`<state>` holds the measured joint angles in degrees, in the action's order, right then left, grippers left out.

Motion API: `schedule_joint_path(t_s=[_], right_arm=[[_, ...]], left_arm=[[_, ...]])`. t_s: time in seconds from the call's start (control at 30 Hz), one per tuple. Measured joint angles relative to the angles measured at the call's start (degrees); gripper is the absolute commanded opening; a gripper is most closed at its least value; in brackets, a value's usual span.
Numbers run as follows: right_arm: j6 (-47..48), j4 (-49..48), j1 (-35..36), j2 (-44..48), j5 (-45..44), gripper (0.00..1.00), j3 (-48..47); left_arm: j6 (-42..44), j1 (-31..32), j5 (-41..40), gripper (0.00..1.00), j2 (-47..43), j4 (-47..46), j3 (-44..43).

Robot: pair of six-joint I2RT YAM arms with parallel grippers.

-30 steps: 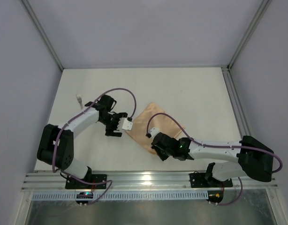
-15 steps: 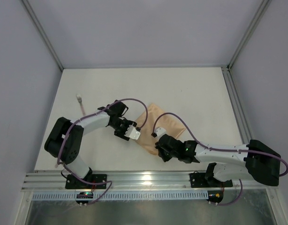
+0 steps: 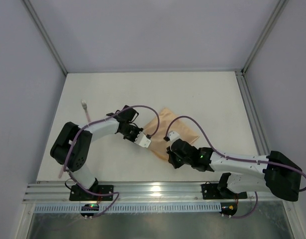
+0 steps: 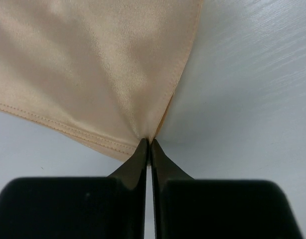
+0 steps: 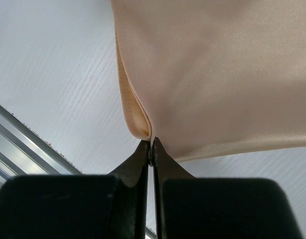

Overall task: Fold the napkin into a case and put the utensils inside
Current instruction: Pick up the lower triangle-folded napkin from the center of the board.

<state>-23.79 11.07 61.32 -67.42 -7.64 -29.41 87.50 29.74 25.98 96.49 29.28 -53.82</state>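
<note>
The peach-orange napkin (image 3: 174,130) lies folded and slanted on the white table between the two arms. My left gripper (image 3: 148,144) is shut on the napkin's left corner, and the cloth (image 4: 93,64) puckers into the closed tips (image 4: 149,144). My right gripper (image 3: 169,158) is shut on the near corner, where a doubled hem of the napkin (image 5: 218,74) is pinched between the tips (image 5: 151,147). One utensil (image 3: 85,106) with a whitish head lies at the far left of the table, apart from the cloth and partly hidden by the left arm.
An aluminium rail (image 3: 158,189) runs along the near table edge and shows in the right wrist view (image 5: 23,134) close behind the gripper. Metal frame posts (image 3: 250,104) border the table's right side. Purple cables loop over both arms above the napkin.
My left gripper has moved right to the napkin's left corner and shut on it. The right arm, still shut on the near corner, has shifted slightly right and the cloth with it.
</note>
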Motion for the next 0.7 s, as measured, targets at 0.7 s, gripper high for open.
schedule_joint_path(t_s=[0.7], right_arm=[[5.49,0.9,-4.35,0.42,25.68,0.03,-4.13]], left_arm=[[-10.99,-1.2,2.54,0.0,-5.57,37.68,-5.29]])
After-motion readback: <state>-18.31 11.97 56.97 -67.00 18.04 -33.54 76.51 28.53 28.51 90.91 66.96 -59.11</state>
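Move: The triangle-folded napkin is already pinched at its left and near corners. Its middle lies about 12 cm to the left hand's right, level with it front to back, and about 14 cm straight ahead of the right hand, a couple of centimetres lower than that hand. The upper-left utensil rests some 12 cm ahead of the left hand and 28 cm to its left; the near-left utensil is about 18 cm back and 34 cm to its left. The napkin's left corner, still pinched, is pulled back towards the bases about 11 cm by the left hand, drawn left and lifted some 4 cm as the fingertips swing back by roughly 30 degrees. The right hand keeps the near corner shut in its fingers, edges forward about a centimetre, then draws back and left while rising, turning counter-clockwise. ##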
